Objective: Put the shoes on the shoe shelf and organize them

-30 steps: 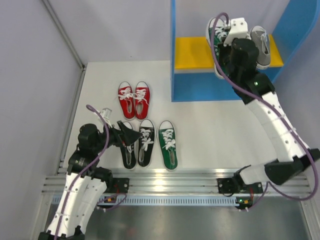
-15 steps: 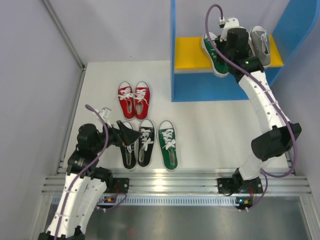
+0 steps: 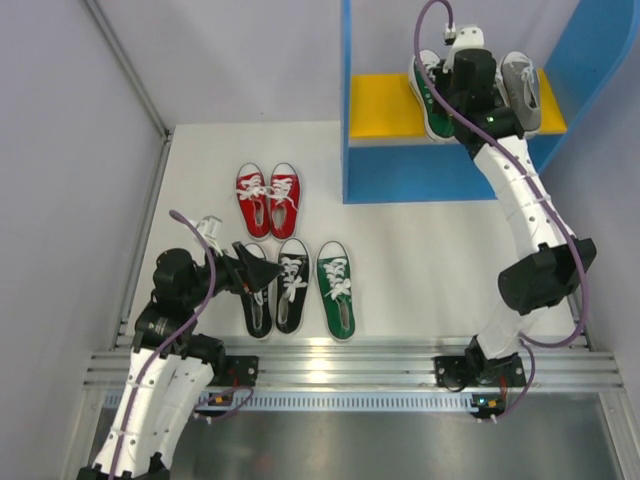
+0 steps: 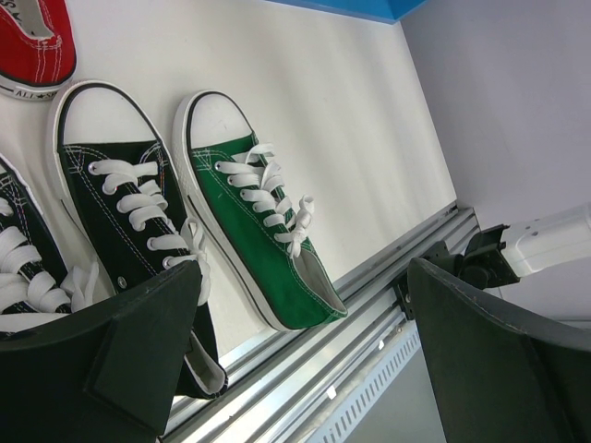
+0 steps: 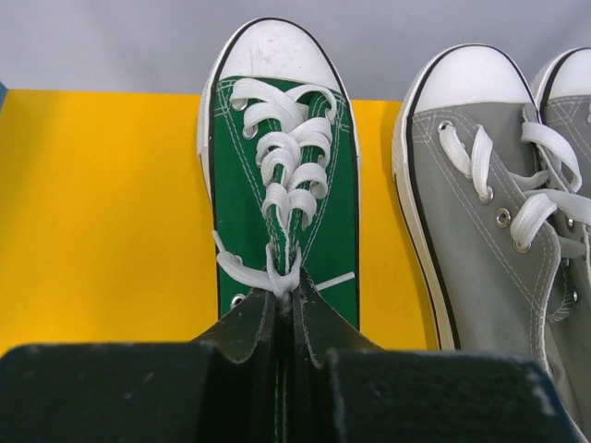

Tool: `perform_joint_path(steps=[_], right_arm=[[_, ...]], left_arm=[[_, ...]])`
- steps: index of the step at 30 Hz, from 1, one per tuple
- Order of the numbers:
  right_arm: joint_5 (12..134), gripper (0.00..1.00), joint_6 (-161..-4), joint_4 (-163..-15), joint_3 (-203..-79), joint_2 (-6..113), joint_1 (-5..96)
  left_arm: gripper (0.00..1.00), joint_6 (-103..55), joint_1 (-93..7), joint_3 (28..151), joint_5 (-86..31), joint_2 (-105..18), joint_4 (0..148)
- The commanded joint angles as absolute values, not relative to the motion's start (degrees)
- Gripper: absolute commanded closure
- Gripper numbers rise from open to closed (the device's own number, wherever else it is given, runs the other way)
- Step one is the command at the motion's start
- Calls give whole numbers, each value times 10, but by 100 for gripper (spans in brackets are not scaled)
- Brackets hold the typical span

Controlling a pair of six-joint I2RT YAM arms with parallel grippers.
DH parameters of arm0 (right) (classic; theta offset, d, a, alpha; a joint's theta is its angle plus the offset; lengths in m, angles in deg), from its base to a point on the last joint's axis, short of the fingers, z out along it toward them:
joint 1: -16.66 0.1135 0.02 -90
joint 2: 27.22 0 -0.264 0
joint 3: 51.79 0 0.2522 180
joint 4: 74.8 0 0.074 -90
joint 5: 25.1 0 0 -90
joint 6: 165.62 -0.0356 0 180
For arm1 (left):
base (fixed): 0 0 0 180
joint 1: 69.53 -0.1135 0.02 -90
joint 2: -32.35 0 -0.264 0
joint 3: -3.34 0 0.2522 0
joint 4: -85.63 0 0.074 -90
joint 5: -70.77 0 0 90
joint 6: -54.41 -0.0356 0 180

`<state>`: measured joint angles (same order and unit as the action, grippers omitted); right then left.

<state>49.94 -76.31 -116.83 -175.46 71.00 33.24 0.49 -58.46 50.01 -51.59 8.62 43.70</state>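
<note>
On the shoe shelf's [image 3: 346, 110] yellow board [image 3: 385, 105] lies a green shoe [image 3: 428, 100], toe pointing to the back, with my right gripper [image 5: 292, 309] shut on its tongue and lace knot. In the right wrist view the green shoe [image 5: 277, 120] lies beside a grey pair [image 5: 480, 212] on the yellow board [image 5: 102, 212]. On the floor are a red pair [image 3: 268, 198], a black pair [image 3: 275, 285] and the other green shoe [image 3: 335, 288]. My left gripper [image 3: 262, 270] hovers open over the black pair. The left wrist view shows a black shoe [image 4: 129, 212] and the green shoe [image 4: 259, 221] below the left gripper [image 4: 305, 277].
An aluminium rail [image 3: 330, 365] runs along the near edge behind the floor shoes' heels. Blue side walls [image 3: 590, 60] close in the yellow board on both sides. A grey wall with a metal frame [image 3: 125, 80] borders the left.
The right arm has stretched out and carried the green shoe further back onto the yellow board, straightening it beside the grey pair. The left arm has stayed still.
</note>
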Motion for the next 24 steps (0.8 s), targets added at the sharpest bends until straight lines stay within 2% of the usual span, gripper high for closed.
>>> perform_joint_path(steps=[1, 17, 19, 24], right_arm=[[465, 100, -776, -1077, -1788, 710, 325], [442, 100, -769, -1046, -1792, 747, 332], [445, 75, -776, -1047, -1781, 736, 332], [469, 37, -771, -1006, -1734, 672, 341]], left_arm=[[1, 5, -583, 521, -526, 90, 452], [1, -3, -583, 529, -522, 84, 441], [1, -4, -583, 529, -523, 84, 440], [1, -4, -582, 528, -522, 85, 437]])
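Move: Above the yellow shelf, the right hand still grips the green shoe just behind its laces. The spot it is bound for lies about 3 cm ahead, straight in line and roughly 8 cm below. The nearer gray shoe stands about 12 cm to the right and 2 cm ahead, and the farther gray shoe some 21 cm right and also 2 cm ahead. From the idle left hand, the shelf spot is about 36 cm ahead, 43 cm right and a little higher. Easing the green shoe forward and down beside the nearer gray shoe, the right hand goes about 2.5 cm towards the shelf's back and 1.5 cm lower, turning some 5 degrees clockwise. There the fingers open to well over half and let go of the shoe, and the hand starts up about 2 cm while the fingers tip slightly upward. ##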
